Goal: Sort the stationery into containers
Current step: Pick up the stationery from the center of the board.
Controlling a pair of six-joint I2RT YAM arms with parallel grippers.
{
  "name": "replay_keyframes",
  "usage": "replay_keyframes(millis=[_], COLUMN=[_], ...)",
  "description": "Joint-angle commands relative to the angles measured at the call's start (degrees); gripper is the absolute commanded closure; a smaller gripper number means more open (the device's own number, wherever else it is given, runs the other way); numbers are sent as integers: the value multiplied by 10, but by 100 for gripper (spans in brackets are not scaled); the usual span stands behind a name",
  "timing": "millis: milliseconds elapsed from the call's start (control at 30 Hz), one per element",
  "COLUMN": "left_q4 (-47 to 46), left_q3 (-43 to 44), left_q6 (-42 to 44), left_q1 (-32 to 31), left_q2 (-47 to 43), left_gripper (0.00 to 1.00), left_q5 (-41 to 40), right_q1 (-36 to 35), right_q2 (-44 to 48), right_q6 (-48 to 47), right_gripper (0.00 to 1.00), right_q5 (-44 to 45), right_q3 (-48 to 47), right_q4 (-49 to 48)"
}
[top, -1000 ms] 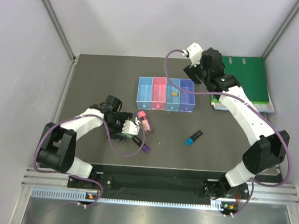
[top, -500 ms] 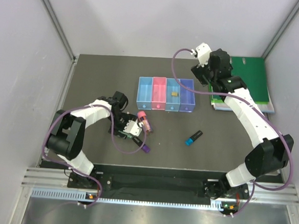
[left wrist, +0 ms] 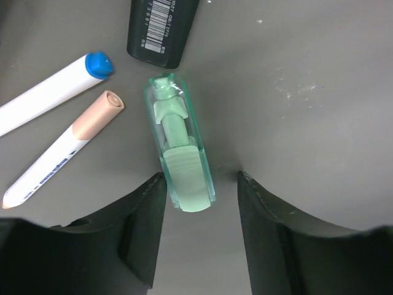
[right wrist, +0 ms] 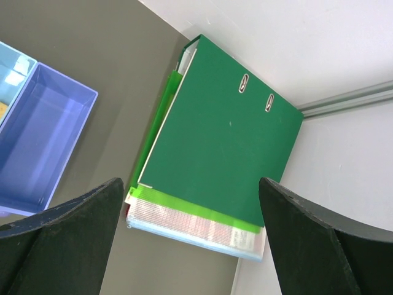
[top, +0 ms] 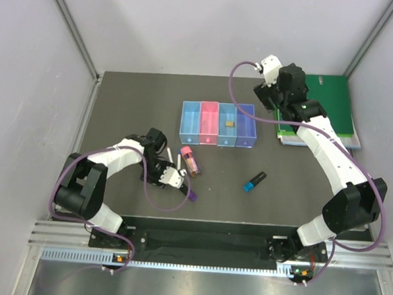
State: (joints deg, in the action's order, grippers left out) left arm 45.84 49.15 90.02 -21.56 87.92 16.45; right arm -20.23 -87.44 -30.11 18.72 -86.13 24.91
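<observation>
A mint green marker (left wrist: 180, 153) lies on the table between the fingers of my left gripper (left wrist: 201, 178), which is open. The left finger (left wrist: 144, 206) is against the marker's end and a gap remains on the right. Two white pens (left wrist: 52, 92) (left wrist: 64, 150) and a black marker (left wrist: 163, 27) lie just beyond. In the top view my left gripper (top: 171, 175) is low beside the pink marker (top: 191, 159). The purple-ended marker (top: 190, 194) and the blue-ended marker (top: 253, 181) lie apart. The containers (top: 218, 124) stand in a row, with a tan eraser (top: 230, 123) in the blue one. My right gripper (right wrist: 190, 184) is open and empty.
A large green ring binder (top: 324, 106) lies on papers at the back right, under my right gripper (top: 271, 95). The violet-blue bin (right wrist: 37, 141) is at the left of the right wrist view, next to the binder (right wrist: 227, 141). Grey walls close in the table on three sides.
My left gripper's jaws have narrowed around the mint green marker, and the arm has settled lower. My right arm has swung right, away from the bins and toward the binder.
</observation>
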Motion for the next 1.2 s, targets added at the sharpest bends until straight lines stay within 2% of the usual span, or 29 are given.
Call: replay_keyframes(millis=[0,300,500,633,800,1167], left_q4=[-13,-31,-40,-32,-6,23], left_q3=[-19,20,30,32,47,140], left_q6=[-12,-49,-74,-88,-117,-202], left_q1=[-11,-16,-19,-20,-20,-20], left_q2=[7,54,67,54,10,-69], left_gripper=[48,58,83,90,92,94], left_q5=[3,-2,-17,-30,-27,-4], right_q1=[5,5,5,5,5,5], right_q2=[28,38,39,39,42,60], right_q6=[15,17,20,21,20,15], right_gripper=[9,9,9,9,9,9], right_q5=[-7,-6,-6,-6,-5,0], right_q3=[-19,-11,-9,-7,-8,-2], right_q4=[-24,-26,-27,-28,-30,-31])
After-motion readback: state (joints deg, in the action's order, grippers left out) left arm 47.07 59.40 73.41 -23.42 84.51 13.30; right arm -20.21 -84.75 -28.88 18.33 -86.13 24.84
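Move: Just below the left fingertips lies the green stationery piece, between the open pads, its middle about 2 cm to the hand's right and 1 cm lower. The peach marker is some 6 cm ahead and 5 cm right, the blue-capped marker about 5 cm ahead and 8 cm right, and the black-and-purple marker roughly 6 cm back and 11 cm right. From the idle right hand, the green piece is about 36 cm left, 22 cm back and 29 cm below. Closing on the green piece from a half-open gap, the left hand stays low over it with only a slight shuffle, and its two pads pinch it near the end away from the black-and-purple marker. Then it lifts about 6 cm, also heading forward some 4 cm and a little right, towards the peach and blue-capped markers, with a counter-clockwise turn of roughly 15 degrees. ##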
